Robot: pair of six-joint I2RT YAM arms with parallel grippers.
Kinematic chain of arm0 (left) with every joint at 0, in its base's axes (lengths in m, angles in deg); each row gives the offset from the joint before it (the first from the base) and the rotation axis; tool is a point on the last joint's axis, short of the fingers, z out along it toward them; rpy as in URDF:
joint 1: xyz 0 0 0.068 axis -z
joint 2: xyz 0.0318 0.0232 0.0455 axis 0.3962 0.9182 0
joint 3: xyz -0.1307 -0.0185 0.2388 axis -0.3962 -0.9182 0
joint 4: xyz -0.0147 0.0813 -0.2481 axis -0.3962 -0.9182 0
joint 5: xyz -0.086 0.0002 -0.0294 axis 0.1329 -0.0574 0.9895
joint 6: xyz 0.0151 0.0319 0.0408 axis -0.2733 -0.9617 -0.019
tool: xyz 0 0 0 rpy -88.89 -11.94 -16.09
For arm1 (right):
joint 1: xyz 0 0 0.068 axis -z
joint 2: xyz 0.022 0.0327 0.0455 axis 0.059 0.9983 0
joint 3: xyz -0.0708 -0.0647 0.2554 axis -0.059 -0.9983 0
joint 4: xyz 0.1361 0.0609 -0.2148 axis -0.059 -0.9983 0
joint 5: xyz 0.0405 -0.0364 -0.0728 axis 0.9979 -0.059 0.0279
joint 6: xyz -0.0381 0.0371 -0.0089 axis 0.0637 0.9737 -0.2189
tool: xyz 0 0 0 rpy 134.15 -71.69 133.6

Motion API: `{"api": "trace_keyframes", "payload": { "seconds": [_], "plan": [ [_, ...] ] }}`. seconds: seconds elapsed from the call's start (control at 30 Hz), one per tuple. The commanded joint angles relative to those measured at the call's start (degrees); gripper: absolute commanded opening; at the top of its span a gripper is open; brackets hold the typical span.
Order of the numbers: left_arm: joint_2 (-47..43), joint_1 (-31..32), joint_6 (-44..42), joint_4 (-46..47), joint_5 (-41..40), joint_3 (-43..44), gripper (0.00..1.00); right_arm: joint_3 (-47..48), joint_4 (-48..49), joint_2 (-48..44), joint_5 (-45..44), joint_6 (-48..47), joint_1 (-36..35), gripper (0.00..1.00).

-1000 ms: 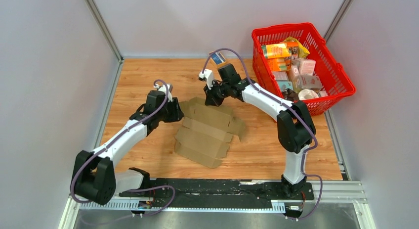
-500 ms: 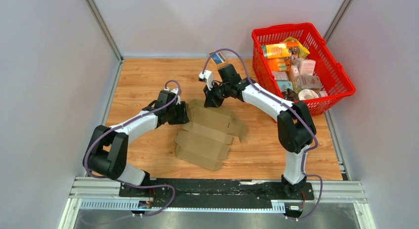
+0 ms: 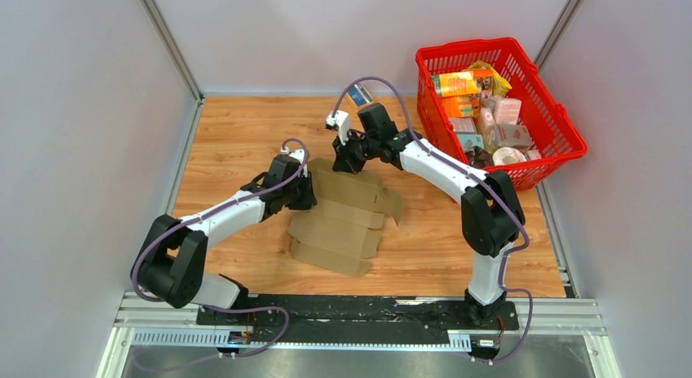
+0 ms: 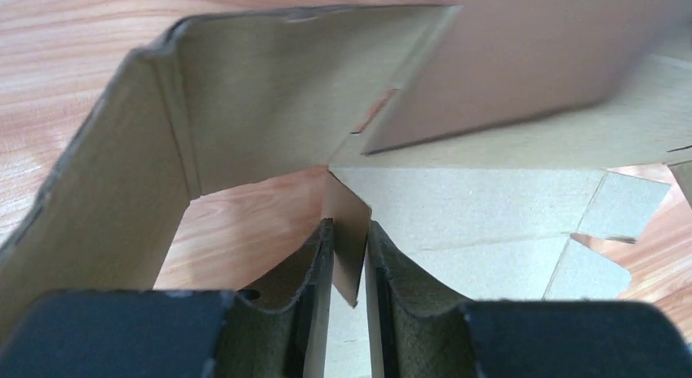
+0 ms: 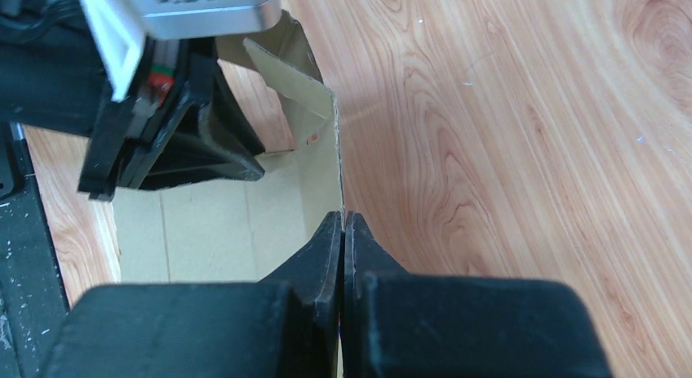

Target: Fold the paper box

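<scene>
The paper box (image 3: 343,223) lies as a brown cardboard blank on the wooden table, its far end partly raised. My left gripper (image 3: 306,192) is at its left rear corner. In the left wrist view the gripper (image 4: 349,231) is part open around a small upright tab of the box (image 4: 457,206), with a raised side wall to the left. My right gripper (image 3: 344,162) is at the far edge. Seen from the right wrist, that gripper (image 5: 343,219) is shut on the thin edge of an upright flap (image 5: 322,149), with the left gripper (image 5: 188,125) just beyond.
A red basket (image 3: 469,47) full of printed packages stands at the back right, close to the right arm. A small blue-and-tan box (image 3: 360,94) lies behind the right wrist. Grey walls close in the table (image 3: 237,133) on three sides.
My left arm has reached rightward to the box's left rear corner and its jaws have narrowed round a tab. The right gripper kept hold of the far flap and shifted slightly.
</scene>
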Motion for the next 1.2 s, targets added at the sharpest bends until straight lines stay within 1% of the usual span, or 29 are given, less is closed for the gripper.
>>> {"api": "trace_keyframes", "payload": {
  "seconds": [0.0, 0.07, 0.17, 0.23, 0.33, 0.4, 0.5, 0.53, 0.6, 0.63, 0.67, 0.7, 0.73, 0.8, 0.87, 0.9, 1.07, 1.17],
  "plan": [
    [-2.5, 2.0, 1.9, 4.9, -2.2, -0.2, 0.27, -1.5, 6.7, -3.2, -2.4, 3.5, -1.8, 0.00],
    [-0.7, 2.3, 2.6, 6.1, -1.7, -0.1, 0.28, -1.9, 7.8, -3.2, -3.9, 4.0, -2.8, 0.00],
    [1.6, 3.1, 4.5, 9.4, -0.7, -1.6, 0.34, -2.6, 8.6, -3.0, -5.4, 4.8, -3.9, 0.00],
    [3.2, 3.8, 6.5, 14.9, 0.3, -3.8, 0.35, -3.9, 10.0, -3.1, -6.2, 6.1, -3.9, 0.00],
    [4.4, 4.0, 7.9, 19.0, 0.8, -6.5, 0.36, -5.3, 11.0, -3.6, -6.1, 6.3, -4.0, 0.00],
    [3.9, 4.0, 7.1, 19.1, 0.8, -7.3, 0.37, -5.7, 10.9, -3.7, -6.1, 5.8, -4.0, 0.00],
    [-1.7, 4.0, 5.6, 15.4, -0.7, -8.2, 0.38, -6.2, 9.6, -4.2, -6.8, 4.4, -4.0, 0.00],
    [-6.6, 4.0, 5.3, 14.3, -1.4, -8.5, 0.41, -6.2, 8.8, -4.4, -7.4, 4.1, -4.0, 0.00],
    [-12.0, 4.0, 3.2, 10.1, -3.7, -8.4, 0.43, -6.7, 8.3, -4.7, -7.6, 3.1, -4.0, 0.00],
    [-17.4, 4.0, 2.5, 7.7, -4.9, -8.3, 0.46, -6.9, 8.3, -5.1, -7.3, 2.9, -4.0, 0.00],
    [-19.9, 4.0, 1.9, 5.7, -5.3, -8.0, 0.47, -7.5, 8.3, -5.4, -7.1, 2.7, -4.0, 0.00],
    [-22.3, 4.0, 0.5, 2.1, -9.8, -6.9, 0.49, -7.6, 8.4, -5.7, -6.9, 2.5, -4.0, 0.00],
    [-25.9, 4.0, -0.3, 0.6, -11.6, -6.3, 0.53, -7.7, 8.3, -5.8, -6.8, 2.3, -4.0, 0.00],
    [-27.6, 3.8, -3.3, -2.6, -14.5, -3.6, 0.56, -7.3, 7.6, -5.9, -6.6, 1.7, -4.0, 0.00],
    [-26.4, 3.7, -5.8, -4.8, -15.2, -0.9, 0.58, -6.9, 6.6, -5.9, -6.0, 1.3, -3.9, 0.00],
    [-25.3, 3.5, -6.3, -6.4, -15.1, 1.9, 0.58, -6.7, 6.7, -5.9, -5.8, 1.0, -4.0, 0.00],
    [-17.4, 3.5, -9.2, -7.3, -13.4, 8.6, 0.58, -6.2, 5.8, -6.3, -5.1, 0.1, -4.0, 0.00],
    [-13.3, 3.5, -10.1, -7.6, -12.1, 11.3, 0.54, -5.8, 5.4, -6.4, -4.5, -0.3, -4.0, 0.00]
  ]
}}
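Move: The small corner tab is already between my left fingertips, about 1 cm ahead, 1 cm to the right and 1 cm down. From my left hand, the middle of the raised far wall is some 4 cm ahead, 9 cm right and 3 cm up; the flat floor panels lie about 6 cm back, 7 cm right and 4 cm down. My right hand holds the wall's top edge, with its middle 3 cm back and 4 cm below; the tab lies from it 6 cm back, 8 cm left, 8 cm down. I keep the far wall's top edge pinched in my shut right fingers and ease it back and down a couple of centimetres. My left hand works some 2.5 cm right and dips as much beside the tab while its fingers open, then rises clear of the box by about 15 cm, tipping up some 25 degrees, and ends sinking slightly and going forward. ##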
